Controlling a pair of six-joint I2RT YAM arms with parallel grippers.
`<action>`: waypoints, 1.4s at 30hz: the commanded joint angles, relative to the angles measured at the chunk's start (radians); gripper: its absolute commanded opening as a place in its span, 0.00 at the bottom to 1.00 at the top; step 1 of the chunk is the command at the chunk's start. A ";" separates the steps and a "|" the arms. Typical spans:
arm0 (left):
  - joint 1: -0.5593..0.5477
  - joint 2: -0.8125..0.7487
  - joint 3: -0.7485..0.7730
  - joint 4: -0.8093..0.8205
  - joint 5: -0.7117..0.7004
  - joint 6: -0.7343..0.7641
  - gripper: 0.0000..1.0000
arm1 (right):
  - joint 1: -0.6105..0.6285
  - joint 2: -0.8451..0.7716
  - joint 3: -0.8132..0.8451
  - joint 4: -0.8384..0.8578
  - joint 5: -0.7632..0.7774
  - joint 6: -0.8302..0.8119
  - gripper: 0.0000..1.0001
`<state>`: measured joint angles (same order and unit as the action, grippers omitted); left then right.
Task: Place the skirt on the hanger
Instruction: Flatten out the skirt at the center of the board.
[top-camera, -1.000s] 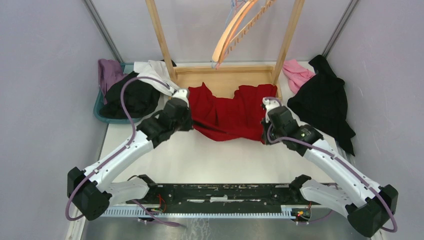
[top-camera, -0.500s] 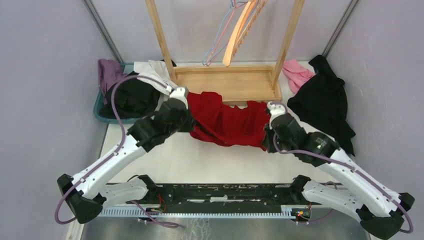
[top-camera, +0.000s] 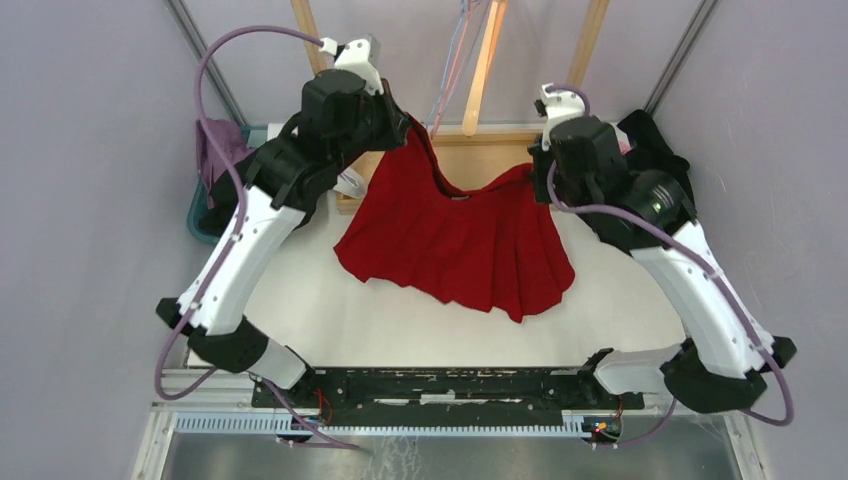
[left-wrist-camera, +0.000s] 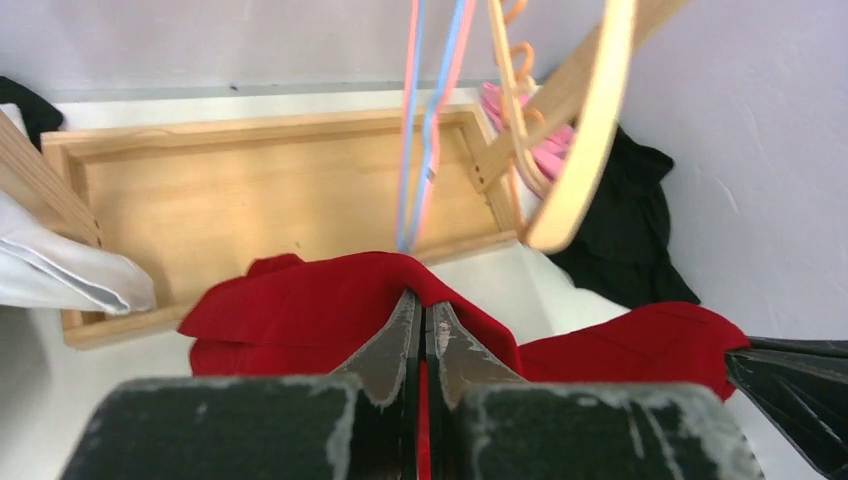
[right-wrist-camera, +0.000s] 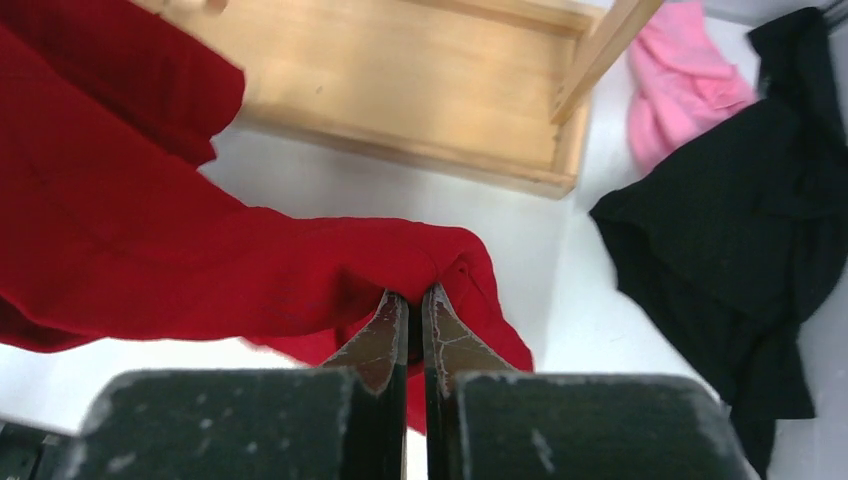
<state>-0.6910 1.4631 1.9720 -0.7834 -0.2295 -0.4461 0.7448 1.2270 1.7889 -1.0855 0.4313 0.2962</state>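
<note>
The red skirt (top-camera: 460, 245) hangs spread in the air between both arms, its hem above the white table. My left gripper (top-camera: 405, 120) is shut on the skirt's left waist corner (left-wrist-camera: 400, 275). My right gripper (top-camera: 533, 172) is shut on the right waist corner (right-wrist-camera: 440, 255). A wooden hanger (top-camera: 483, 65) dangles from the rack just beyond the sagging waistband, with thin pink and blue wire hangers (left-wrist-camera: 425, 120) beside it. In the left wrist view the wooden hanger (left-wrist-camera: 590, 130) hangs ahead and to the right of the jaws.
The wooden rack's base tray (left-wrist-camera: 250, 190) and uprights (top-camera: 305, 35) stand at the back. A black garment (right-wrist-camera: 740, 220) and a pink one (right-wrist-camera: 685, 85) lie right. A teal bin (top-camera: 200, 215) of clothes and a white cloth (left-wrist-camera: 60, 275) sit left.
Both arms rose and moved back toward the rack, lifting the skirt off the table so it now hangs spread out. Both grips stayed shut.
</note>
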 joint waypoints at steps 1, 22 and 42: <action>0.084 0.113 0.187 -0.014 0.063 0.080 0.03 | -0.127 0.136 0.175 0.034 -0.019 -0.099 0.01; 0.349 0.407 0.492 0.390 0.371 -0.022 0.03 | -0.385 0.558 0.686 0.298 -0.237 -0.136 0.01; 0.359 0.481 0.514 0.617 0.362 0.004 0.03 | -0.442 0.672 0.743 0.500 -0.229 -0.114 0.01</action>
<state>-0.3462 1.9705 2.4527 -0.3672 0.1413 -0.4400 0.3294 1.8996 2.4752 -0.7494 0.1619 0.1783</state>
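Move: Both shut grippers already hold the skirt's waist stretched between them. The hangers' near ends lie about 6 cm ahead, 10 cm to the right and 6 cm below the left hand; from the right hand they are some 13 cm ahead, 11 cm left and nearly level. The wooden tray's middle is about 16 cm ahead, 7 cm right and 43 cm below the left hand. The black garment lies about 16 cm ahead, 25 cm right and 36 cm below the right hand. Both hands keep their pinch on the waist corners and sweep the skirt forward together, quickly at first and then easing, the left by some 18 cm and the right by nearly 25, so that the skirt is carried out over the wooden tray and its waist comes up against the hangers' near ends. They also climb about 7 cm, mostly after the first rush, while both wrists tip the fingers upward and roll in opposite senses, the left swaying a few centimetres left and back on the way. ##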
